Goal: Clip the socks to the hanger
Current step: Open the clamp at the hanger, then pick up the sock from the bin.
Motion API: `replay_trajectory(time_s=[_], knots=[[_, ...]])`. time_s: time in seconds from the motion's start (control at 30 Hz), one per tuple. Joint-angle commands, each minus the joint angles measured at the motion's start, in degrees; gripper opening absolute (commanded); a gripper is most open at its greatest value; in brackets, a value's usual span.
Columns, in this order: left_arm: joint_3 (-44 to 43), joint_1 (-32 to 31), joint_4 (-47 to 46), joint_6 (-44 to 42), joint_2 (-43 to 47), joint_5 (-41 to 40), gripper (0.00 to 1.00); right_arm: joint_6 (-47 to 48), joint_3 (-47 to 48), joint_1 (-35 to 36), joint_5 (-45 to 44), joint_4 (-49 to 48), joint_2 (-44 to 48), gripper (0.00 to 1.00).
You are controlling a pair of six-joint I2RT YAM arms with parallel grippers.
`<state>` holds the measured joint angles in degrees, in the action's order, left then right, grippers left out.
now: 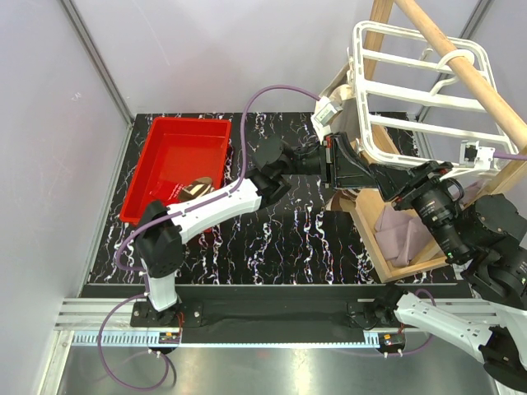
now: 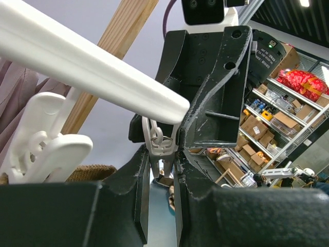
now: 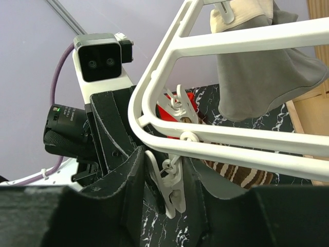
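Note:
The white hanger [image 1: 412, 34] [image 3: 257, 38] [image 2: 77, 56] hangs from a wooden pole. At its left corner a small white clip [image 3: 177, 185] [image 2: 162, 144] dangles. My right gripper [image 3: 172, 170] [image 1: 370, 177] has a finger on each side of this clip. Facing it, my left gripper [image 2: 162, 159] [image 1: 333, 160] pinches the clip between its fingers. A brown-and-cream striped sock [image 3: 239, 175] [image 2: 92, 172] lies against the left finger's outer side; whether it is pinched is hidden. A beige-grey sock [image 3: 262, 77] [image 1: 352, 111] hangs clipped to the hanger.
The wooden pole [image 1: 469, 78] crosses above the hanger, and a wooden frame [image 1: 412, 267] stands under it. A mauve sock [image 1: 403, 234] hangs inside that frame. A red tub [image 1: 189, 122] at the back left holds another striped sock [image 1: 193, 188].

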<state>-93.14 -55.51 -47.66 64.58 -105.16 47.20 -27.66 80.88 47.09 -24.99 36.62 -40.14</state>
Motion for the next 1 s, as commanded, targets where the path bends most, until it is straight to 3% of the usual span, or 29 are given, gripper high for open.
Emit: replay_trajectory(time_s=[0.0, 0.1, 0.13, 0.17, 0.27, 0.37, 0.47, 0.57, 0.6, 0.7, 0.8, 0.83, 0.97], knots=[[0.07, -1.01, -3.32, 0.37, 3.56, 2.02, 0.00, 0.94, -0.20, 0.11, -1.90, -4.10, -0.99, 0.36], [0.42, -1.01, -3.23, 0.29, 3.74, 1.67, 0.02, 1.12, 0.06, 0.11, -2.08, -3.58, -1.26, 0.14], [0.77, -0.83, -3.14, 0.20, 3.91, 1.32, 0.14, 1.12, 0.59, 0.11, -2.60, -2.79, -1.52, 0.02], [1.55, -0.75, -3.05, 0.11, 4.18, 0.88, 0.19, 1.03, 0.85, 0.11, -2.87, -2.61, -1.69, 0.00], [5.85, 0.31, -2.89, -2.59, 7.07, -1.40, 0.41, 0.94, 1.47, 0.11, -3.74, -1.64, -2.13, 0.00], [13.06, 2.06, 4.48, -11.90, 14.00, -6.93, 0.47, 1.20, 1.56, 0.11, -4.19, -0.94, -2.48, 0.00], [19.04, 2.86, 25.33, -26.36, 24.45, -21.46, 0.57, 1.73, 1.82, 0.11, -4.62, 0.11, -2.66, 0.00], [21.94, 3.30, 37.60, -36.67, 34.65, -32.66, 0.65, 2.43, 2.09, 0.19, -5.59, 1.08, -2.40, 0.00], [22.13, 3.65, 46.08, -38.11, 36.42, -39.57, 0.67, 3.04, 2.17, 0.11, -6.03, 1.43, -2.05, 0.00], [21.16, 7.77, 63.88, -40.67, 40.12, -50.24, 0.69, 3.84, 2.96, 0.19, -6.29, 2.31, -1.78, 0.00], [22.38, 17.07, 75.47, -40.41, 40.65, -53.09, 0.69, 4.37, 3.49, 0.11, -5.77, 3.10, -1.43, 0.00], [23.00, 21.88, 77.17, -40.58, 40.83, -53.26, 0.69, 4.46, 3.58, 0.11, -5.51, 3.28, -1.43, 0.00], [26.52, 30.44, 82.02, -37.35, 38.64, -56.94, 0.68, 4.11, 3.76, 0.19, -4.10, 3.98, -1.26, 0.00]])
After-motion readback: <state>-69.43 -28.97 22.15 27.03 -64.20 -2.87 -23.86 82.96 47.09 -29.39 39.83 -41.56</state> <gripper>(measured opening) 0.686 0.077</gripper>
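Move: The free white clamp under the near-left corner of the hanger sits between both hands' fingertips, practically at each hand point. From the right hand, the clamp holding the first sock is some 7 cm ahead and 4 cm left at like height, and the grey pouch hangs about 17 cm ahead, 6 cm left, slightly lower. The left hand's next thing, the remaining sock in the red box, lies roughly 18 cm ahead, 40 cm left and 43 cm below. Squeezing almost in place, the right hand shuts its half-open fingers on the free clamp and keeps the pinch, shifting only a centimetre or two. Once it has hold, the left hand opens and comes free of the clamp, slowly at first, then swings some 30 cm left, well forward and down towards the red box, turning about 80 degrees counter-clockwise as it rolls its left side up. ##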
